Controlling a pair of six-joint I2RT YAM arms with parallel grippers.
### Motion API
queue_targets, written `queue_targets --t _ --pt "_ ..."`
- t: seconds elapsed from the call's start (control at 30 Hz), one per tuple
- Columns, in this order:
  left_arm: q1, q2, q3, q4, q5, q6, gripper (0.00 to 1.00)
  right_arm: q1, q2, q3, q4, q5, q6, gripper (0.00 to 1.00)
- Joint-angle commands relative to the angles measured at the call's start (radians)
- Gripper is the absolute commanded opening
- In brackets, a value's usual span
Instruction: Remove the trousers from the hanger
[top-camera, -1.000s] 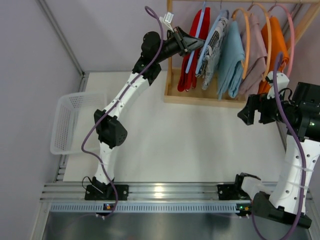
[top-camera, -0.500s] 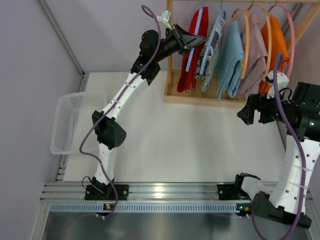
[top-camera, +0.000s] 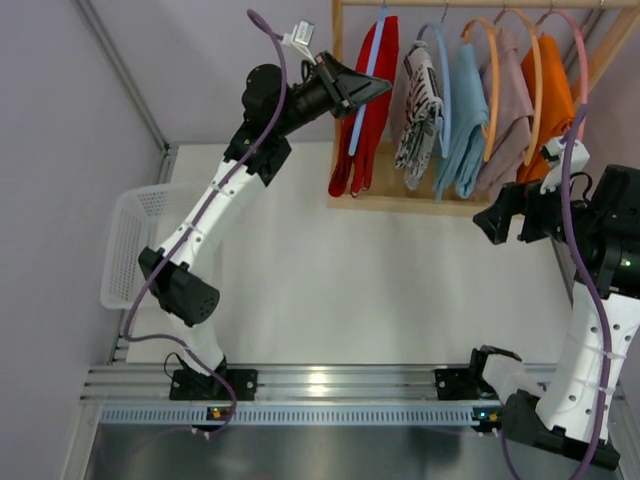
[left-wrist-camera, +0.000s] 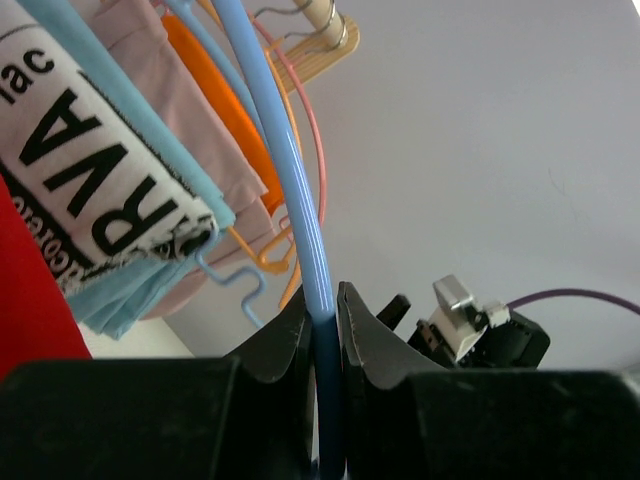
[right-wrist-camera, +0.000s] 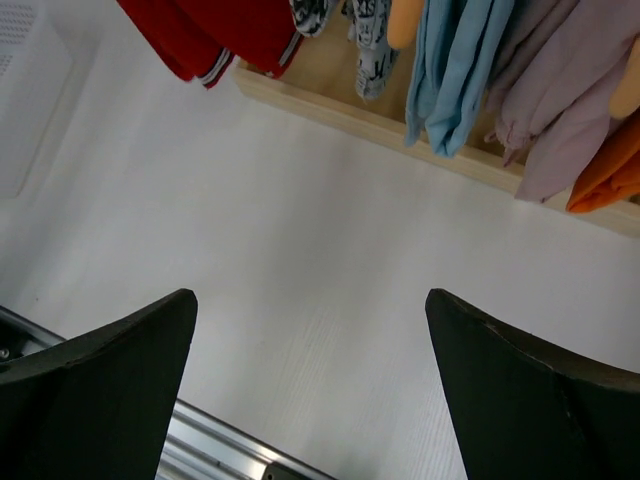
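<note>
The red trousers (top-camera: 362, 120) hang on a light blue hanger (top-camera: 372, 60) at the left end of the wooden rack (top-camera: 400, 203). My left gripper (top-camera: 378, 88) is shut on that hanger's blue rod (left-wrist-camera: 290, 180), which runs up between the closed jaws (left-wrist-camera: 322, 300). To its right hang the white trousers with black print (top-camera: 418, 110), the light blue (top-camera: 462, 120), the dusty mauve (top-camera: 508, 110) and the orange (top-camera: 550, 100). My right gripper (top-camera: 495, 222) hovers open in front of the rack's right end, its jaws (right-wrist-camera: 310, 300) wide apart over bare table.
A white mesh basket (top-camera: 135, 245) sits at the table's left edge. The rack's wooden base runs along the back (right-wrist-camera: 420, 140). A metal rail (top-camera: 320, 385) borders the near edge, by the arm bases.
My left arm has drawn the blue hanger with the red trousers to the left, apart from the printed pair. The right arm has barely shifted.
</note>
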Motion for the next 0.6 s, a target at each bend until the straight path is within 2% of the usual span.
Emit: queue_targets --t 0.0,0.17,0.2,0.3,0.43,0.57 --pt "0.005 -0.240 -0.093 0.365 0.017 0.091 0.00 0.004 -0.011 0.067 0.145 -0.063 0.079 0.99" --pt "0.004 -0.401 -0.323 0.348 0.024 0.129 0.00 0.004 0.006 0.095 0.256 -0.159 0.209 0.99" --pt "0.004 -0.421 -0.350 0.348 0.040 0.155 0.00 0.003 0.003 0.101 0.324 -0.165 0.305 0.99" --pt "0.004 -0.509 -0.451 0.305 0.038 0.217 0.00 0.003 0.000 0.128 0.433 -0.188 0.465 0.99" --pt "0.004 -0.615 -0.575 0.247 0.029 0.277 0.00 0.009 0.020 0.130 0.664 -0.222 0.698 0.99" --pt "0.004 -0.719 -0.786 0.245 -0.028 0.300 0.00 0.049 0.041 0.086 0.847 -0.210 0.911 0.99"
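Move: The left hand already grips the light blue hanger; the red trousers on it hang with their middle about 12 cm below that hand, some 2 cm farther out and 1 cm to its right. The patterned trousers hang level ahead with the left hand, roughly 10 cm to its right and 12 cm lower; the light blue pair is about 17 cm right, 14 cm lower. From the open right hand, the red trousers lie about 18 cm ahead, 25 cm left and 5 cm higher. Back and to the left, the left hand draws the gripped hanger with the red trousers away from the rack over the open table, about 15 cm, sinking mainly towards the end. Meanwhile the right hand, fingers wide open and touching nothing, rises some 15 cm with a small shift left, its left side rolling up about 25 degrees and its fingers tipping up towards level. ##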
